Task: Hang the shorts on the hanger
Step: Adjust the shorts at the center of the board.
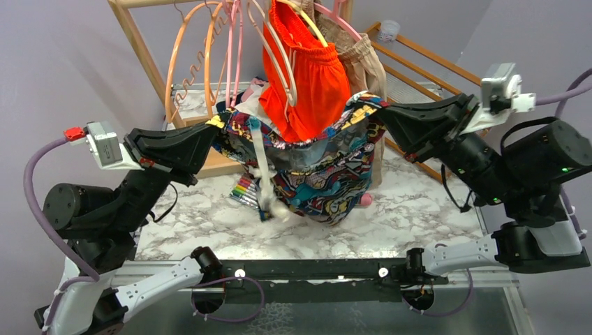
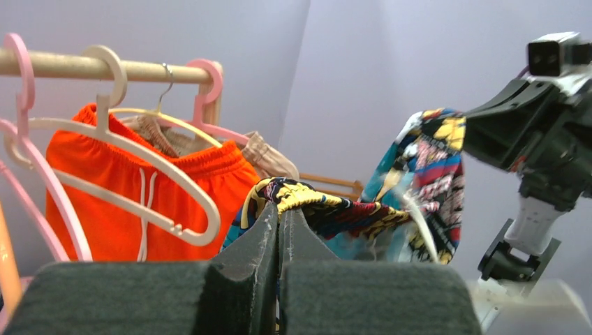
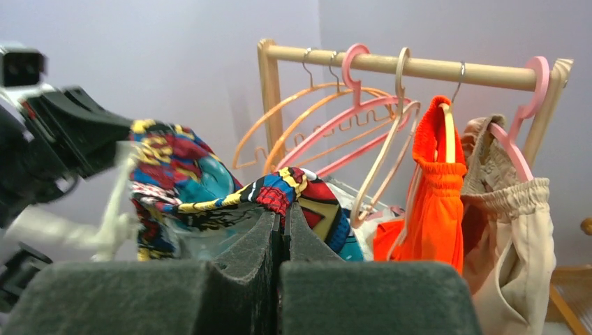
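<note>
The comic-print shorts (image 1: 321,174) hang in the air, their waistband stretched between my two grippers in front of the clothes rack. My left gripper (image 1: 218,132) is shut on the waistband's left end (image 2: 307,199), its jaws pressed together on the fabric. At the waistband's right end (image 3: 279,192), my right gripper (image 1: 380,112) is shut on the fabric in the same way. A white drawstring (image 1: 264,174) dangles from the shorts. The cream hanger (image 2: 139,167) hangs by its hook on the wooden rod, just in front of the orange shorts; it also shows as the hanger (image 3: 387,139) in the right wrist view.
Orange shorts (image 1: 314,84) and beige shorts (image 1: 363,63) hang on the rack behind. Pink hangers (image 3: 335,118) and orange hangers (image 1: 188,56) share the wooden rod (image 3: 433,66). The marble table (image 1: 419,216) lies below; a small striped item (image 1: 244,190) rests on it. A wooden frame (image 1: 419,63) stands at the right.
</note>
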You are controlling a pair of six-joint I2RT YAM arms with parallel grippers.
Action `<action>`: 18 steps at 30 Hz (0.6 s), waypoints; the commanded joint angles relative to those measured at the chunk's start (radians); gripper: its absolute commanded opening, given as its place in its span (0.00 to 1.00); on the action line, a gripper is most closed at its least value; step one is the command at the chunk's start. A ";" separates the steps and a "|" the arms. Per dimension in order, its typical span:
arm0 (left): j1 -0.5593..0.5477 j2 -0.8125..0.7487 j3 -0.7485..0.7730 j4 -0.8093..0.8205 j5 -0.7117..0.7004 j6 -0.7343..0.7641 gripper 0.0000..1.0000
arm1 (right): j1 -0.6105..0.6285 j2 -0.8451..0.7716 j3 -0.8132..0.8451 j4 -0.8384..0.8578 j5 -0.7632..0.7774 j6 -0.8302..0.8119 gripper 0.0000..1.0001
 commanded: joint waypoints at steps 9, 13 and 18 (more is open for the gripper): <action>0.008 -0.033 -0.357 0.105 0.075 -0.096 0.00 | -0.016 -0.024 -0.575 0.140 0.253 0.052 0.01; 0.007 -0.059 -0.485 0.104 0.045 -0.155 0.00 | -0.102 -0.018 -0.685 0.069 0.195 0.206 0.01; 0.008 -0.113 -0.536 0.024 -0.102 -0.195 0.00 | -0.251 -0.040 -0.685 -0.014 0.139 0.294 0.01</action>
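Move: I have the shorts' waistband pinched in both hands, high up. The table spot they go down to, mid-board, is about 5 cm ahead, 13 cm right and 54 cm below my left hand; from my right hand, 5 cm ahead, 13 cm left and 58 cm below. From my left hand, the orange shorts hang roughly 30 cm ahead and 12 cm right, and the markers lie some 17 cm ahead, straight in line, at table level. I swing the shorts down towards the middle of the table, keeping both pinches on the waistband. My left hand rises a touch, then sinks about 21 cm, easing right and a little forward; my right drops nearly 30 cm, edging forward and left. The hands close in on each other, and both wrists tip fingers-down, the right turning some 40 degrees. ##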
